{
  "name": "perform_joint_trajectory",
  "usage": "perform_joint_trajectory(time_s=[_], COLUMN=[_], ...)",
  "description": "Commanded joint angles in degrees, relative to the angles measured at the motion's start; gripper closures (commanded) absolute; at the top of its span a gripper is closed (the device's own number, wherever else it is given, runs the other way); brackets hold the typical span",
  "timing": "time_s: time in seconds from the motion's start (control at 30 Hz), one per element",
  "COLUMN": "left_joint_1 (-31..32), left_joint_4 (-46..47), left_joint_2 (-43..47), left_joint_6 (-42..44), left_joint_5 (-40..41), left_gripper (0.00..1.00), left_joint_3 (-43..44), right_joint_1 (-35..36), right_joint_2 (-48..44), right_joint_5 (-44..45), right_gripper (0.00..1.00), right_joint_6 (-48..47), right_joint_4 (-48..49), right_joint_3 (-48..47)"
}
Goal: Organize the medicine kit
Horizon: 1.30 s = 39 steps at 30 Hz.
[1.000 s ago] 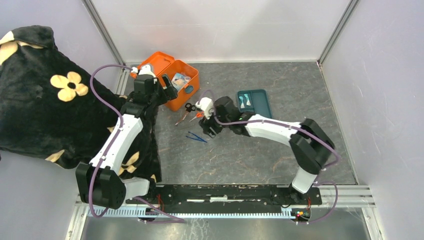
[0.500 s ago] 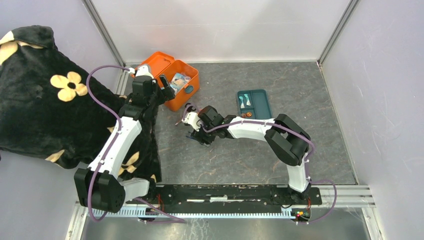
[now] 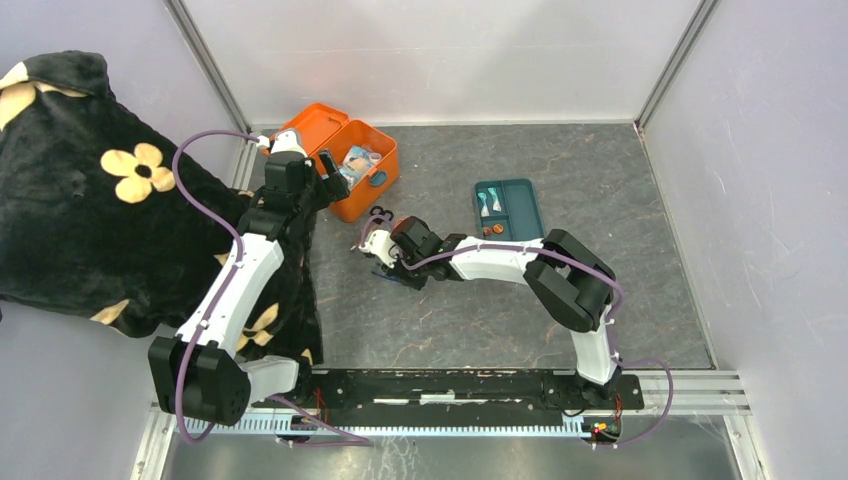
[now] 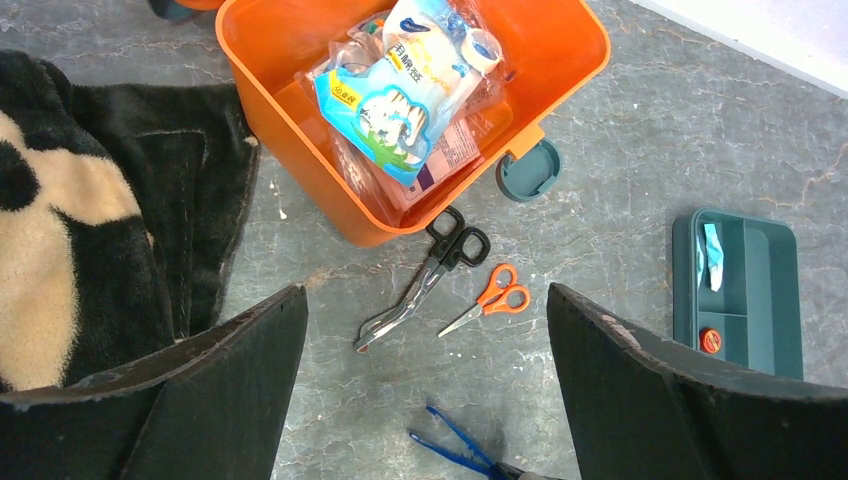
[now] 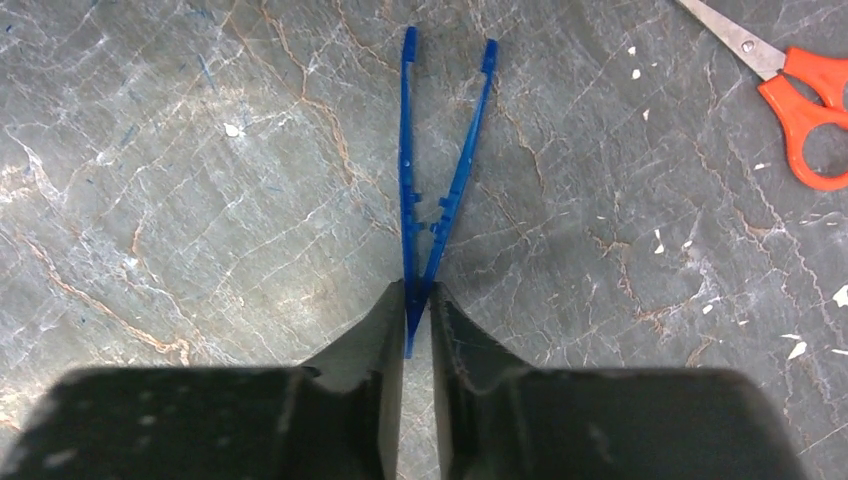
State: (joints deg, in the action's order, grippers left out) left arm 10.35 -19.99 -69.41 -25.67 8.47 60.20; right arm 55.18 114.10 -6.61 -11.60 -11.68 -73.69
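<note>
The medicine kit (image 3: pixel 372 186) is an orange box standing open at the back left, its lid (image 3: pixel 310 125) thrown back. Packets (image 4: pixel 400 100) fill the medicine kit (image 4: pixel 545 70). Blue tweezers (image 5: pixel 408 180) lie on the grey floor in front of it. My right gripper (image 5: pixel 417 295) is low over them, its jaws pressed on the joined end. In the top view that gripper (image 3: pixel 388 260) sits just in front of the box. My left gripper (image 4: pixel 427 300) hangs open above the floor, holding nothing, with the orange box beside it.
Black-handled shears (image 4: pixel 420 290) and small orange scissors (image 4: pixel 490 300) lie between the box and the tweezers. A teal compartment tray (image 3: pixel 507 207) sits to the right. A black flowered blanket (image 3: pixel 100 190) covers the left side, under the left arm.
My right gripper has moved left and down to the tweezers and closed its jaws on their joined end. The left arm shifted slightly, then stayed still and open.
</note>
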Motion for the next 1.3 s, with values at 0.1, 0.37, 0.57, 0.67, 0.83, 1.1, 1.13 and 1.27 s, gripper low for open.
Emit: perform_joint_trajectory(time_s=[0.1, 0.37, 0.57, 0.67, 0.83, 1.1, 1.13, 1.27], left_joint_1=[-0.2, -0.2, -0.2, -0.2, -0.2, -0.2, -0.2, -0.2], left_joint_4=[1.3, 1.6, 2.1, 2.4, 3.0, 2.9, 2.8, 2.8], left_joint_2=[1.1, 1.4, 1.2, 0.8, -0.7, -4.5, -4.7, -5.2], left_joint_6=[2.1, 1.9, 1.9, 1.8, 2.1, 2.9, 2.9, 3.1], left_joint_5=[0.2, -0.5, -2.6, -4.0, -7.4, -14.8, -15.0, -15.6], left_gripper=[0.06, 0.06, 0.06, 0.06, 0.06, 0.06, 0.06, 0.06], left_joint_3=[0.1, -0.2, -0.4, -0.4, -0.4, 0.7, 0.7, 0.9], right_joint_1=[-0.5, -7.2, -19.4, -25.0, -31.9, -35.9, -35.9, -36.1], right_joint_2=[-1.3, -14.1, -26.3, -28.2, -27.4, -23.6, -23.2, -21.2], right_joint_5=[4.6, 3.4, 10.6, 15.4, 18.8, 17.0, 16.7, 15.5], right_gripper=[0.97, 1.0, 1.0, 1.0, 1.0, 1.0, 1.0, 1.0], right_joint_6=[1.3, 8.4, 14.4, 15.4, 17.3, 19.5, 19.5, 19.4], right_joint_4=[3.3, 13.2, 17.1, 14.3, 9.5, 5.4, 5.1, 4.3], right_joint_3=[2.9, 12.0, 20.4, 21.7, 21.6, 21.7, 22.0, 22.8])
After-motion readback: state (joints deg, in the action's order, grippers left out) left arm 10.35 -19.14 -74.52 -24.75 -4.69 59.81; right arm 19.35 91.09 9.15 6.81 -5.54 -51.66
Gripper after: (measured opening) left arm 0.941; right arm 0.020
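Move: The right hand's fingers straddle the joined end of the blue tweezers, whose middle lies about 4 cm left and 2 cm ahead. The teal tray's long empty compartment is some 28 cm right and 17 ahead, its red tins 21 right and 13 ahead; the orange scissors are 13 ahead and 2 left. From the left hand, some 22 cm above the table, the black scissors lie about 10 cm right and level, the tweezers 15 right and 10 back. The right hand shuts its fingers on the joined end of the tweezers, then carries them right and forward in an arc, about 29 cm right and 12 forward, rising some 11 cm on the way and sinking again over the tray's long compartment, turning about 60 degrees clockwise and keeping its pinch. Late on, the open left hand eases about 4 cm right and 3 down towards the black scissors, turning slightly clockwise. ##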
